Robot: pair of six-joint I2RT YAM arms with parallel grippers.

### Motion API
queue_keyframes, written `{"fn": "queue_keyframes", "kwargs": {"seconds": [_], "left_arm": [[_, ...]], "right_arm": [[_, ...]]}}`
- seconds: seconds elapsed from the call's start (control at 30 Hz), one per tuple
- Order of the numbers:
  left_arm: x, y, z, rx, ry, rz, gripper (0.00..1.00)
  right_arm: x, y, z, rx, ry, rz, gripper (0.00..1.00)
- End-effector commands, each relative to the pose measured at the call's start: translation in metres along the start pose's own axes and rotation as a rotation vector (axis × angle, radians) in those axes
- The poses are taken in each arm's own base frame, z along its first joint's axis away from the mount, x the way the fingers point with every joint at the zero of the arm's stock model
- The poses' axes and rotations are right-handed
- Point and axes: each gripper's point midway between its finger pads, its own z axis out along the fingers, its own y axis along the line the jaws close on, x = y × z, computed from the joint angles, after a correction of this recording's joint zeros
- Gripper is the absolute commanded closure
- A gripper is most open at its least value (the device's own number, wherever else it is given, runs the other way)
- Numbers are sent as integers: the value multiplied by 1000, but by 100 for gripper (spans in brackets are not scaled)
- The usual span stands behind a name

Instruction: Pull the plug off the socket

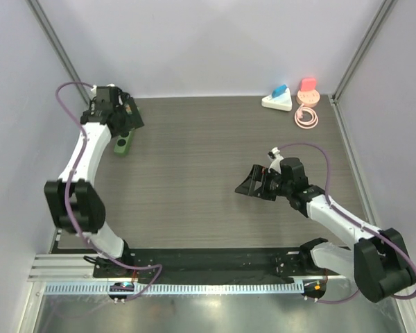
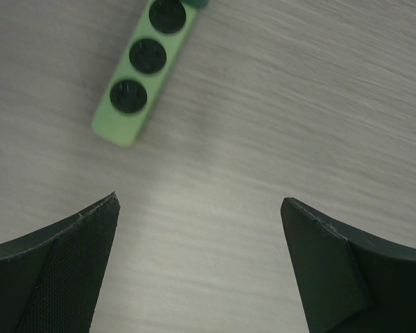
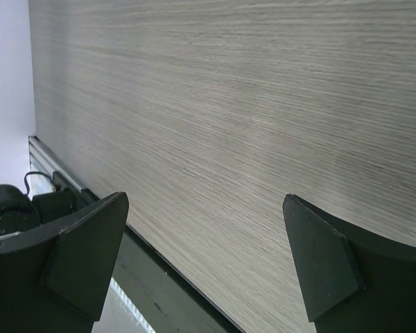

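Note:
A light green socket strip [image 2: 144, 69] with three dark round outlets lies on the table at the far left, partly under my left gripper [image 1: 130, 123] in the top view. A dark green piece [image 2: 194, 3] sits at the strip's far end, cut off by the frame edge. My left gripper [image 2: 200, 201] hovers open just short of the strip's near end, holding nothing. At the back right a blue plug [image 1: 280, 90] sits in a white triangular socket [image 1: 276, 103]. My right gripper [image 1: 249, 186] stands open mid-table, far from both, with only bare table between its fingers [image 3: 90, 250].
A pink round base with a red block [image 1: 308, 90] and a coiled pink cable [image 1: 306, 116] lie beside the white socket. Pale walls close in the left, back and right. A black rail [image 1: 208, 260] runs along the near edge.

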Motion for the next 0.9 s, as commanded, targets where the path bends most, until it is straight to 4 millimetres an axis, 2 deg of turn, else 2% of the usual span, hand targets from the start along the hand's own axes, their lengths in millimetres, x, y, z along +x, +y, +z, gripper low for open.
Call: {"fn": "queue_keyframes", "kwargs": {"seconds": [0.0, 0.07, 0.1, 0.13, 0.17, 0.2, 0.3, 0.33, 0.37, 0.43, 0.47, 0.53, 0.57, 0.67, 0.7, 0.73, 0.77, 0.8, 0.87], "left_arm": [[-13, 12, 45, -52, 34, 175, 0], [-36, 2, 62, -20, -24, 230, 0], [-31, 1, 82, -22, -5, 251, 0], [-36, 0, 89, -20, -19, 263, 0], [-51, -5, 93, -11, -50, 287, 0], [-46, -5, 109, -18, -28, 301, 0], [-67, -12, 119, -10, -66, 352, 0], [-62, -9, 133, -23, -43, 371, 1], [-74, -12, 132, -26, -66, 378, 0], [-63, -9, 149, -31, -15, 406, 0], [-68, -10, 151, -33, -25, 413, 0], [-62, -7, 163, -47, 3, 448, 0], [-71, 9, 164, -71, -3, 428, 0], [-80, 14, 167, -77, -31, 404, 0], [-81, 16, 169, -78, -37, 399, 0], [-87, 17, 169, -75, -55, 389, 0], [-88, 18, 172, -70, -57, 385, 0], [-89, 18, 174, -60, -58, 383, 0], [-91, 15, 178, -20, -65, 348, 0]], "right_arm": [[-23, 40, 3, -170, -25, -94, 0], [-27, 43, 6, -183, -20, -105, 0], [-29, 45, 8, -191, -18, -113, 0], [-30, 46, 9, -193, -14, -113, 0], [-32, 47, 10, -195, -17, -116, 1], [-33, 47, 13, -198, -9, -115, 0], [-35, 50, 19, -201, -6, -122, 0], [-35, 46, 25, -187, 1, -115, 0], [-35, 45, 29, -187, 2, -117, 0], [-34, 40, 39, -172, 16, -104, 0], [-37, 41, 42, -179, 4, -106, 0], [-39, 44, 50, -189, 5, -96, 0], [-39, 43, 56, -190, 8, -92, 0], [-37, 49, 74, -198, 27, -90, 0], [-42, 55, 78, -210, 23, -98, 0], [-37, 62, 83, -221, 42, -108, 0], [-32, 59, 93, -213, 67, -102, 0], [-37, 67, 97, -225, 62, -114, 0], [-32, 76, 108, -240, 77, -121, 1]]}}
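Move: The dark-green plug sits on the socket strip some 22 cm ahead of the left hand, about 6 cm to its left and 16 cm below. The strip's three free outlets lie in a row nearer in, about 13 cm ahead of that hand and 7 cm left; a black cable end lies roughly 17 cm to the left of the plug. From the right hand the plug is some 40 cm ahead, 49 cm to the left and 5 cm lower. Nothing is touched yet: the open left hand heads for the plug, going about 16 cm forward and sinking some 9 cm, mostly early on, then stops advancing and slides left while sinking a little. Its left side rolls up and it turns slightly clockwise. The right hand, also open, travels some 10 cm left and forward towards the strip, turning slightly counter-clockwise. ##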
